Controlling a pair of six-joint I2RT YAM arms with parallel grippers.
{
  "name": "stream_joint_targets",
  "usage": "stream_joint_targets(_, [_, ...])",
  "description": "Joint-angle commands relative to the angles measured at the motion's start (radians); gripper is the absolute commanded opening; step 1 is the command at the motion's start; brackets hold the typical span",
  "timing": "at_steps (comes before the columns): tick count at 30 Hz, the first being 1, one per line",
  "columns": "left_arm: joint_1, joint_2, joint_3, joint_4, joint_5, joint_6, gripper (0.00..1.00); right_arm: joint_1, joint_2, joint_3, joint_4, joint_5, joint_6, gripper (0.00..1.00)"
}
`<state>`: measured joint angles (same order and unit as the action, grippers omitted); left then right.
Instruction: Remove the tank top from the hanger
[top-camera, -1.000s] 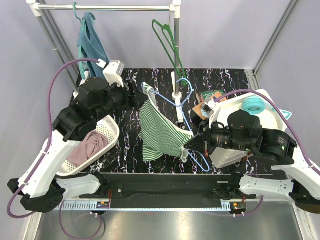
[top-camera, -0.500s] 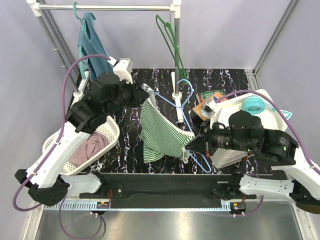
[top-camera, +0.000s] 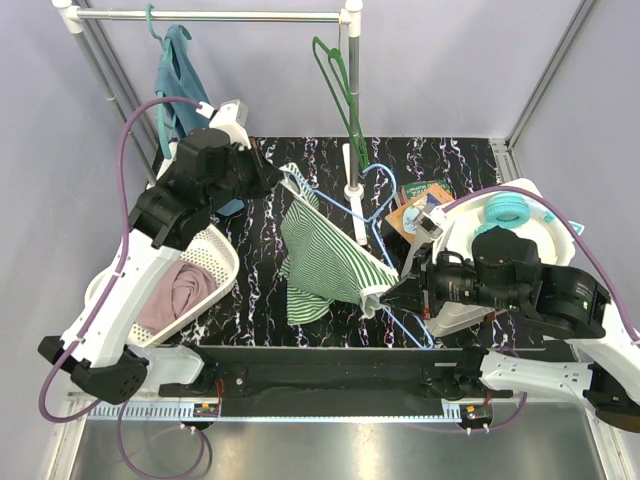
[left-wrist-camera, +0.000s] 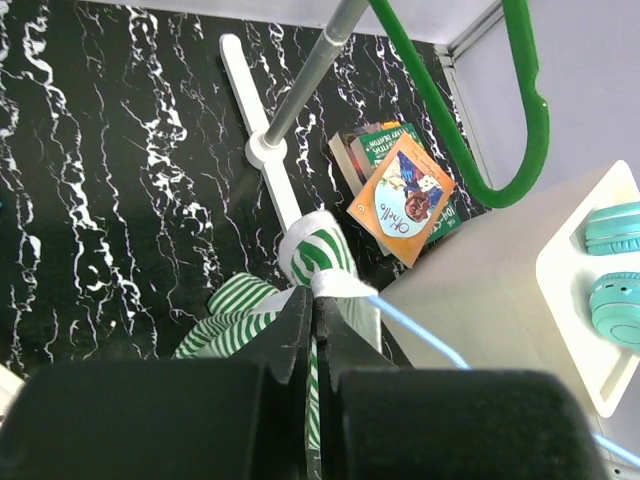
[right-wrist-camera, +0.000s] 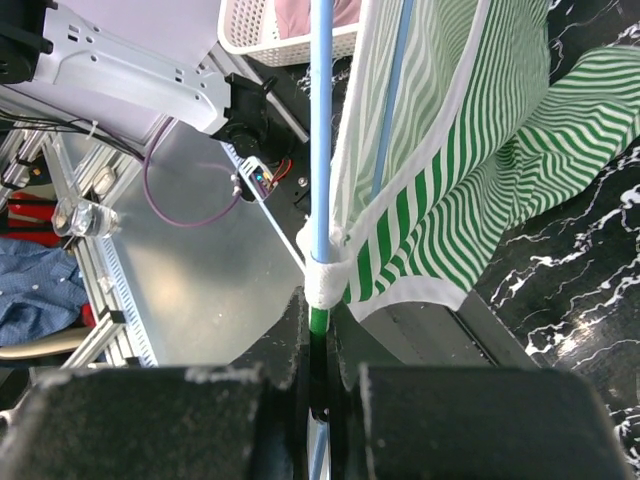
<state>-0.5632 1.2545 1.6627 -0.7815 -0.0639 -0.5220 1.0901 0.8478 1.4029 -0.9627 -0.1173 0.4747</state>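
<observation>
A green-and-white striped tank top (top-camera: 322, 258) hangs from a light blue wire hanger (top-camera: 378, 205) above the black marbled table. My left gripper (top-camera: 283, 180) is shut on the top's upper strap. In the left wrist view the striped strap (left-wrist-camera: 318, 255) runs between the closed jaws of the left gripper (left-wrist-camera: 315, 305), and the hanger wire (left-wrist-camera: 425, 335) leads off to the right. My right gripper (top-camera: 398, 288) is shut on the hanger's lower end. In the right wrist view the right gripper (right-wrist-camera: 320, 335) pinches the blue bar (right-wrist-camera: 321, 150), which has the top's white hem wrapped round it.
A white basket (top-camera: 228, 262) holding a pink garment stands at the left. A teal garment (top-camera: 182, 80) and an empty green hanger (top-camera: 340, 90) hang on the rack rail. Books (top-camera: 420, 200) lie by the rack pole. A white box (top-camera: 545, 240) at the right carries teal headphones (top-camera: 505, 210).
The left gripper has closed on the tank top's strap and its arm has moved toward the back. The right arm has shifted slightly right with the hanger.
</observation>
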Motion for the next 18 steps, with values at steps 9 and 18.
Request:
stream_joint_targets(9, [0.052, 0.031, -0.017, 0.002, -0.013, -0.029, 0.0, 0.002, 0.06, 0.146, 0.143, 0.261, -0.1, 0.0])
stream_joint_targets(18, [0.059, 0.003, 0.008, 0.002, 0.052, -0.033, 0.0, 0.001, 0.325, 0.338, 0.22, 0.398, -0.283, 0.0])
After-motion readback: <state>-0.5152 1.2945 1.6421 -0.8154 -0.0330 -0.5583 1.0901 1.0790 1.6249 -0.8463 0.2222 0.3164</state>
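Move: The strap of the tank top, with the blue hanger's far end still in it, is already pinched in the left fingertips. From the right gripper, which holds the hanger's near arm beside the other strap, that pinched strap lies about 20 cm ahead, 15 cm left and 3 cm higher. The hanger's hook is some 16 cm ahead and 2 cm left of the right gripper; the green hanger is roughly 28 cm ahead and 7 cm left. Hold the strap shut in the left gripper and let that hand sink about 3 cm, tipping slightly down. Keep the right grip on the blue hanger and swing it out of the pinched strap: drive the right hand forward about 9 cm, rising some 5 cm and easing left towards the rack, while turning it clockwise about 15 degrees with its forward side tipping up. ##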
